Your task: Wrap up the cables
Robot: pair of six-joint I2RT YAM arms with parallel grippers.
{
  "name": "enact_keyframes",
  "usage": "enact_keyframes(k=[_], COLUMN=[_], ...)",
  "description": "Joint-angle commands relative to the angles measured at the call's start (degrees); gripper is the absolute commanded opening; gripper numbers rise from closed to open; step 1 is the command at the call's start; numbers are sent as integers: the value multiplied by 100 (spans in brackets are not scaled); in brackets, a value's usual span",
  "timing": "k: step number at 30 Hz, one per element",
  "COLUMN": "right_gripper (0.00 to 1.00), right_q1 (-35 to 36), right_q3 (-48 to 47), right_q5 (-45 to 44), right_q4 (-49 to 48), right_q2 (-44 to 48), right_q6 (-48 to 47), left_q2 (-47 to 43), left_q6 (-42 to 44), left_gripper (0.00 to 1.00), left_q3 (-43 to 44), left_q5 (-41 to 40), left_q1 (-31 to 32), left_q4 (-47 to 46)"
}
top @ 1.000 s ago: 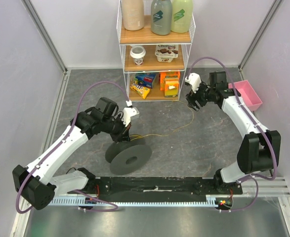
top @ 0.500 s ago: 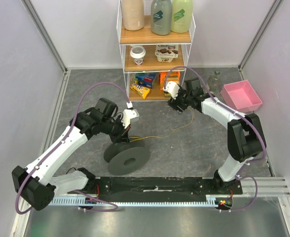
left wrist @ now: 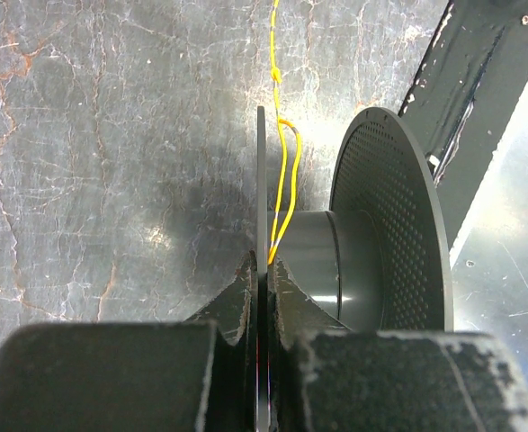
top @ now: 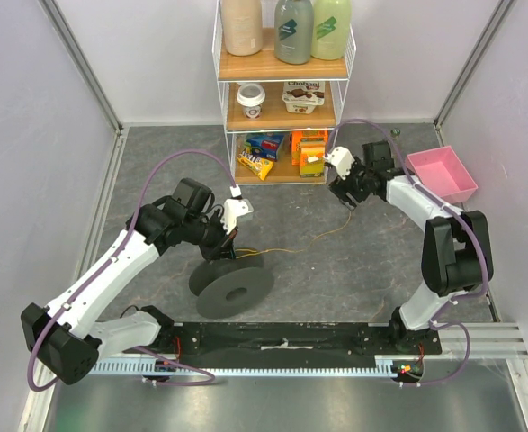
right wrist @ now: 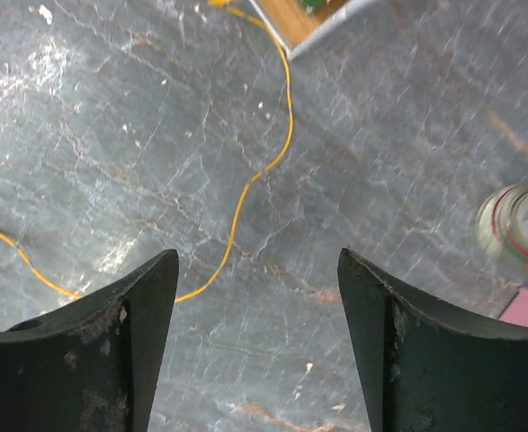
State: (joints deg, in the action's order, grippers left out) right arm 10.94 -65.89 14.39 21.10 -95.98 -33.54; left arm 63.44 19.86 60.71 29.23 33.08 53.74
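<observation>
A dark grey spool (top: 232, 288) stands on edge on the stone floor. My left gripper (top: 229, 243) is shut on its thin near flange (left wrist: 261, 180), the jaws pressed to either side of the disc. The cable, a fine yellow wire (left wrist: 282, 180), runs down the inner side of that flange to the gripper's fingertips by the hub next to the perforated far flange (left wrist: 385, 234). From the spool the wire (top: 322, 236) trails right across the floor toward the rack. My right gripper (top: 343, 191) hovers open above it. In the right wrist view the wire (right wrist: 246, 193) curves on the floor ahead of the empty right gripper (right wrist: 257, 270).
A white wire rack (top: 223, 135) with bottles and snack packs stands at the back centre. A pink bin (top: 443, 175) sits at the right wall. A small clear jar (right wrist: 520, 220) stands on the floor beside it. A black base rail (top: 281, 340) runs along the near edge.
My right arm swung left toward the rack, then came partway back right, its jaws staying open. The left arm and the spool have not moved.
</observation>
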Motion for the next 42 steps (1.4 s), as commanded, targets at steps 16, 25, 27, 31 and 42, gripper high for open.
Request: enact_keyframes(k=[16,25,27,31,42], right_gripper=[54,0,0,0,0], right_q1=[-365,-724,-777,-786,-760], right_q3=[-337,-171,-4,698,1921], right_q5=[635,1557,1593,1681,1838], right_q4=[641,790,720,387,-80], right_q2=[-746,-466,-107,991,3462], right_q6=[1174,1429,1525,1859,2677], left_q2=[-112,-78,-42,142,108], left_q6=[-227,-912,-1219,-2290,-6649], left_gripper=[1,2,2,2,2], left_q3=[283,740,942,1531,1233], left_q5=[276,767,1065,1874,2914], left_q1=[-21,-406,-652,-1285,-2850], left_q4=[-293,-329,-364,-626,-3307])
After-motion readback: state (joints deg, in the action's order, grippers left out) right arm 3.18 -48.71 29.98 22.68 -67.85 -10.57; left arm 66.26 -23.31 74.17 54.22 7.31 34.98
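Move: From the right hand, open and empty, the stretch of orange cable to be gripped lies about 3 cm back, 1 cm to the right and 5 cm down on the table. The shelf's near right corner is some 6 cm ahead and 6 cm left, the glass bottle roughly 12 cm ahead and 10 cm right. From the left hand, already holding the reel, that stretch is about 14 cm ahead, 33 cm right and 14 cm down; the reel's middle is 6 cm back, 3 cm right and 7 cm down. The right fingers shut on the orange cable after easing down and back about 5 cm to the table, then carry it up some 11 cm and farther back from the shelf while the wrist rolls. The left hand keeps its pinch on the reel's flange, waits, then swings it up about 15 cm and forward 8 cm, its fingers tilting up towards level and turning counter-clockwise. ##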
